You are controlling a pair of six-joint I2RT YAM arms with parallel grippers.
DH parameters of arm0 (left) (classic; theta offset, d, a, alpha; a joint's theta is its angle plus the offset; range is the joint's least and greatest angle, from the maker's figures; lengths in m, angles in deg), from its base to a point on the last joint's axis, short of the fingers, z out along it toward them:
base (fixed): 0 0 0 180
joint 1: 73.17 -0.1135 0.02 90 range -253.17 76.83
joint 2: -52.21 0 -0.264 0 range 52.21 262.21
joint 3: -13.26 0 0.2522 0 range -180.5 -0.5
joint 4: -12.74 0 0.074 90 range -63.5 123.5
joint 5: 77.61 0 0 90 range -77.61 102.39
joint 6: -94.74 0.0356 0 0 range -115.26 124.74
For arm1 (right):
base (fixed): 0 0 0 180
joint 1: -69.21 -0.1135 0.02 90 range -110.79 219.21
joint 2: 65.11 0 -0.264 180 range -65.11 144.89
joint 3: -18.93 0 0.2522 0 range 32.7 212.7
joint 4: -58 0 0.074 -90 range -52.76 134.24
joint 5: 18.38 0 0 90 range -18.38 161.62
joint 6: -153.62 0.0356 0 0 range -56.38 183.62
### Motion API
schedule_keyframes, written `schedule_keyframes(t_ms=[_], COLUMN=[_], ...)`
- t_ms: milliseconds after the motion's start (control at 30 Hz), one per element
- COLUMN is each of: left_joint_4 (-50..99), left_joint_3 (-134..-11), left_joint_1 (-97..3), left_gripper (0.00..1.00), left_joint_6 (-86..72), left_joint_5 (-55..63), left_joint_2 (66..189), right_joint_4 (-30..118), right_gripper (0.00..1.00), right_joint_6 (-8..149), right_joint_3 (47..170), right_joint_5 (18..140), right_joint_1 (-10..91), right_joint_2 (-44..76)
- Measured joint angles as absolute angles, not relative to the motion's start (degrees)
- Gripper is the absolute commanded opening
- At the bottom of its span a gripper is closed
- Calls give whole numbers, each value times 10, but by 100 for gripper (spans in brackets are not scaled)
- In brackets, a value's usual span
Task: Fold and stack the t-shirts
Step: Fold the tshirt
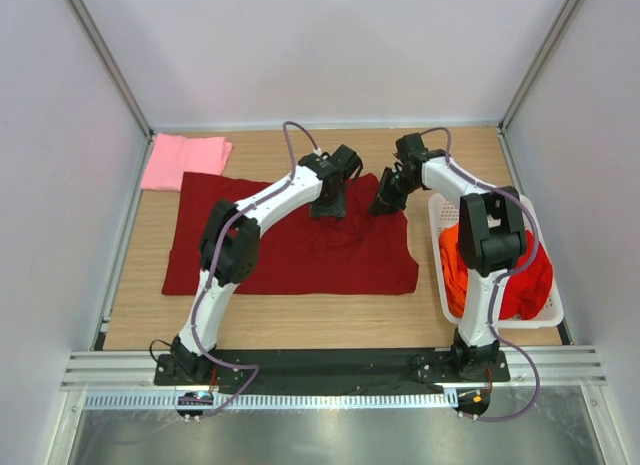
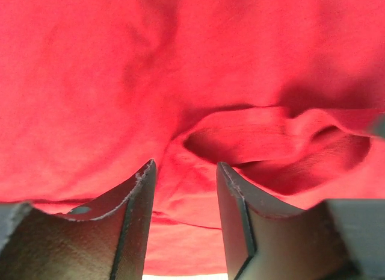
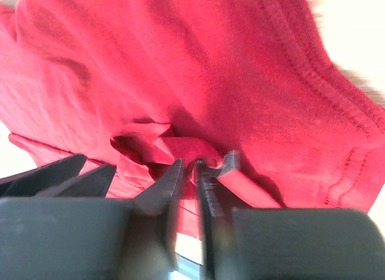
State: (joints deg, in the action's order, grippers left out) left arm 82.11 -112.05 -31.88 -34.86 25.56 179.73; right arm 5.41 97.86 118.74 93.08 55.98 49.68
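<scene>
A maroon t-shirt (image 1: 290, 250) lies spread on the wooden table, rumpled in its right half. My left gripper (image 1: 328, 207) points down over that half. In the left wrist view its jaws (image 2: 183, 168) stand open, with the cloth (image 2: 180, 81) beneath them and nothing pinched. My right gripper (image 1: 385, 200) is at the shirt's far right corner. Its jaws (image 3: 191, 165) are a narrow slit apart, and a small fold of the shirt (image 3: 174, 144) sits right at their tips. A folded light pink t-shirt (image 1: 185, 162) lies at the far left.
At the right a white slotted basket (image 1: 500, 323) holds an orange t-shirt (image 1: 455, 275) and a bright red one (image 1: 530, 280). White walls close the table in on three sides. Bare wood shows in front of the maroon shirt.
</scene>
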Motion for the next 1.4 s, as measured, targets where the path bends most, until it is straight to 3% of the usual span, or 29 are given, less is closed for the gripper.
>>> schedule_keyframes(t_ms=[167, 800, 1100, 1200, 1400], left_joint_4=[823, 870, 874, 874, 874], left_joint_3=[-1156, -1173, -1176, -1176, -1176], left_joint_1=[-319, -310, -310, -310, -310], left_gripper=[49, 42, 17, 0, 0], left_joint_6=[-349, -399, -398, -395, -385], left_joint_5=[244, 244, 253, 260, 280], left_joint_2=[1806, 1857, 1867, 1867, 1867], right_joint_4=[39, 5, 2, 2, 4], right_gripper=[45, 47, 47, 47, 47], right_joint_6=[968, 921, 910, 909, 907], right_joint_3=[1210, 1172, 1131, 1122, 1109], right_joint_5=[921, 873, 870, 869, 869], right_joint_1=[565, 580, 593, 593, 593], right_joint_2=[508, 423, 410, 403, 387])
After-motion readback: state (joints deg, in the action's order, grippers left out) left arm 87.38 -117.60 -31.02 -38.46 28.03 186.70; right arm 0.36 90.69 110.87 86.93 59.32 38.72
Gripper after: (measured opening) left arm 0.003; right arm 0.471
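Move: The corner of the sleeve flap lies nearly straight under my left fingers, about 4 cm down, and some 9 cm left, 1 cm back and 3 cm below my right hand. The raised middle of the flap is right at my right fingertips, roughly 9 cm to the right of my left hand, level with it in reach. The shirt's near edge runs about 16 cm back from my left hand. The basket's middle lies some 36 cm right and 9 cm back of it. My right fingers, already starting to part, open and come free of the sleeve flap; the hand then draws off right and back about 6 cm, lifting a little. Meanwhile my half-open left hand bobs up a touch, then sinks some 4 cm with a slight pull back, down to the flap's corner, and shuts fully on the cloth there. ##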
